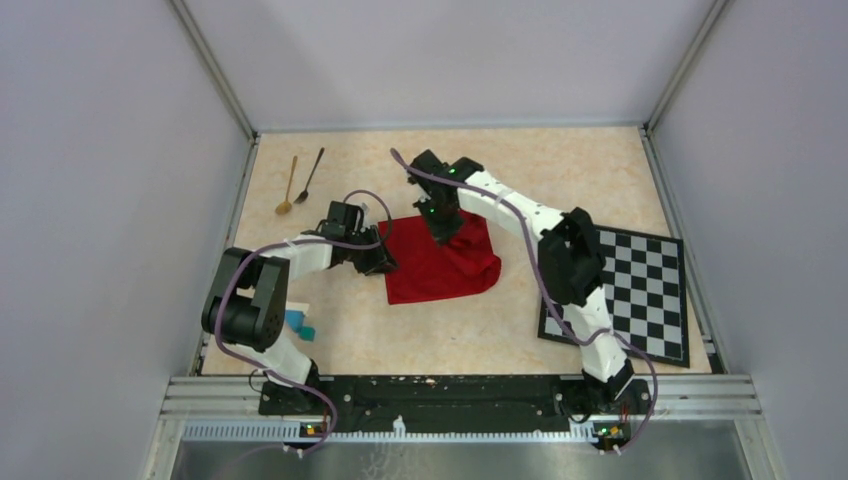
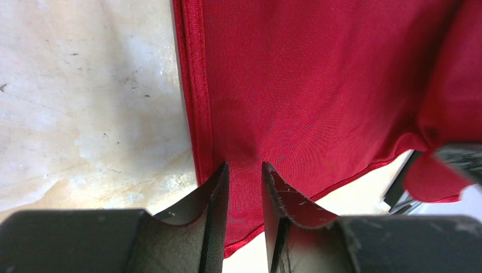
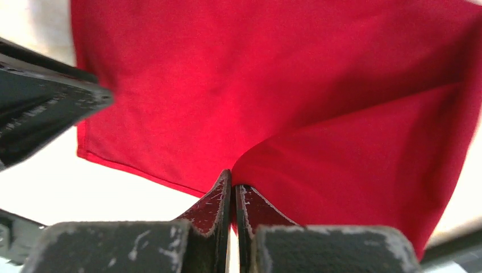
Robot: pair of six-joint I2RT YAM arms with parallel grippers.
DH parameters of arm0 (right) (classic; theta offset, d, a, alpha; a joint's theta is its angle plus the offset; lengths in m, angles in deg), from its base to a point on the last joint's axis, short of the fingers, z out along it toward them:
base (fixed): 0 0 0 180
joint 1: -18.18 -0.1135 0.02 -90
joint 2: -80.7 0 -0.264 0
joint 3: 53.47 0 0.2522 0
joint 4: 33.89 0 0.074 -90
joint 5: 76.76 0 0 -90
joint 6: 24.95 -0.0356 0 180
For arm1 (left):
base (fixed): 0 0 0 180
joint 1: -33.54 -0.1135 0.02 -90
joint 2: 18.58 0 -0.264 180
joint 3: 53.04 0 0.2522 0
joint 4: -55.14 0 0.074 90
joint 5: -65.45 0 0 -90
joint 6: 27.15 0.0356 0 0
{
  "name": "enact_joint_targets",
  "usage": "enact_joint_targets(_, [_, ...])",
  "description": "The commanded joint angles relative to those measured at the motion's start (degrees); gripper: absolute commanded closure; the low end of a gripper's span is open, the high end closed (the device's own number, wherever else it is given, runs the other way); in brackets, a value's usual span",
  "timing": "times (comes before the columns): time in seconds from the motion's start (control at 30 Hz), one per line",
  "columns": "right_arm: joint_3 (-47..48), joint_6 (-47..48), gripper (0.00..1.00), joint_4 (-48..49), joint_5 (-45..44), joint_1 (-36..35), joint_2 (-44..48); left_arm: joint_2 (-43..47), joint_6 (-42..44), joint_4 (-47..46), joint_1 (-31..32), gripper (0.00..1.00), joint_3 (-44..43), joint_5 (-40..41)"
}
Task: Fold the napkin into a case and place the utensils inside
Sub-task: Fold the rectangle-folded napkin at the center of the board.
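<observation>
The red napkin (image 1: 440, 265) lies on the table's middle, its right part lifted and bunched. My right gripper (image 1: 443, 232) is shut on that raised fold (image 3: 233, 179), and the cloth (image 3: 256, 85) hangs from it. My left gripper (image 1: 380, 262) sits low at the napkin's left edge. Its fingers (image 2: 245, 170) stand a narrow gap apart over the cloth's corner (image 2: 312, 85), with flat red weave showing between them. The two utensils lie at the far left: a gold spoon (image 1: 288, 187) and a black spoon (image 1: 310, 175), side by side and apart from both grippers.
A black-and-white chequered mat (image 1: 630, 290) lies at the right, under the right arm. Small blue-green blocks (image 1: 300, 325) sit near the left arm's base. Grey walls close the table on three sides.
</observation>
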Motion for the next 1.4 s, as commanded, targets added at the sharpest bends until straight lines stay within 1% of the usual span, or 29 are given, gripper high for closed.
enact_joint_targets(0.0, [5.4, -6.5, 1.0, 2.8, 9.2, -2.1, -4.3, 1.1, 0.6, -0.1, 0.0, 0.67, 1.7, 3.6])
enact_joint_targets(0.07, [6.7, -7.6, 1.0, 4.2, 11.8, -2.5, -6.1, 1.4, 0.5, -0.3, -0.1, 0.67, 2.0, 3.8])
enact_joint_targets(0.2, [9.3, -8.7, 1.0, 4.5, 13.8, -3.3, -8.8, 1.9, 0.3, -0.9, 0.0, 0.69, 2.8, 3.7])
enact_joint_targets(0.47, [6.5, -12.8, 1.0, 12.7, 18.4, -3.7, -8.5, 3.4, -0.4, -1.9, 0.0, 0.7, 4.1, 3.8])
enact_joint_targets(0.53, [7.1, -13.4, 1.0, 13.0, 18.3, -3.6, -9.5, 3.6, -0.5, -2.0, 0.0, 0.71, 4.4, 4.1])
enact_joint_targets(0.6, [8.4, -13.5, 0.94, 12.3, 18.2, -3.6, -10.7, 3.8, -0.5, -1.9, 0.0, 0.71, 4.4, 4.2])
enact_joint_targets(0.73, [9.7, -12.9, 0.7, 11.5, 16.1, -3.6, -9.5, 4.1, -0.5, -1.9, 0.0, 0.71, 4.6, 4.3])
enact_joint_targets(0.87, [10.7, -11.6, 0.57, 9.5, 13.7, -3.6, -4.8, 4.5, -0.2, -2.2, 0.0, 0.71, 4.6, 4.7])
enact_joint_targets(0.97, [9.5, -10.1, 0.51, 7.5, 13.6, -3.5, -0.2, 4.8, 0.0, -2.2, 0.0, 0.72, 4.5, 4.4])
enact_joint_targets(1.07, [1.7, -9.4, 0.47, 10.0, 14.2, -3.3, 7.1, 6.1, 0.3, -2.3, 0.0, 0.72, 4.9, 4.2])
enact_joint_targets(1.1, [-2.0, -9.8, 0.46, 12.3, 15.2, -2.9, 9.8, 6.5, 0.4, -2.3, 0.0, 0.71, 5.1, 4.3])
enact_joint_targets(1.17, [-12.2, -11.9, 0.45, 18.8, 17.9, -1.5, 15.6, 7.1, 0.6, -2.1, 0.0, 0.71, 5.3, 4.5])
enact_joint_targets(1.2, [-17.6, -14.0, 0.44, 24.5, 19.2, -0.5, 19.6, 7.3, 0.7, -1.9, 0.0, 0.71, 5.2, 4.6])
enact_joint_targets(1.23, [-24.4, -17.1, 0.43, 29.9, 20.2, 0.8, 21.8, 7.5, 0.8, -1.8, 0.0, 0.71, 5.3, 4.6])
enact_joint_targets(1.27, [-31.8, -21.3, 0.42, 37.8, 22.4, 2.2, 24.9, 7.6, 0.8, -1.7, 0.0, 0.71, 5.3, 4.5])
enact_joint_targets(1.3, [-41.7, -26.9, 0.42, 47.3, 25.6, 3.5, 28.6, 7.7, 0.9, -1.7, 0.0, 0.71, 5.3, 4.6])
enact_joint_targets(1.33, [-48.6, -32.2, 0.42, 56.0, 27.9, 4.5, 30.4, 7.7, 0.8, -1.8, 0.0, 0.71, 5.4, 4.5])
enact_joint_targets(1.37, [-53.4, -36.9, 0.42, 63.6, 29.6, 5.2, 31.1, 7.7, 0.8, -1.9, 0.0, 0.72, 5.4, 4.4])
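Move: Near the napkin's left edge, where the held end is to be laid, lies the goal: its middle is about 13 cm left, 3 cm back and 6 cm below the right hand, which grips the lifted right end. The left fingertips stand there, 12 cm left and 5 cm back; the cloth's slack bulge is 8 cm right and 7 cm back. For the left hand, that edge is 1 cm left, 1 cm ahead, just below. Carrying the still-pinched end left towards the left fingertips, the right hand covers about 10 cm, first sinking some 3.5 cm and easing back, with its left side rolling up. There its fingers open and let the cloth go, then it lifts about 9 cm, swinging right and back with more roll. The left hand stays at the napkin's left edge, partly open, creeping barely a centimetre. ##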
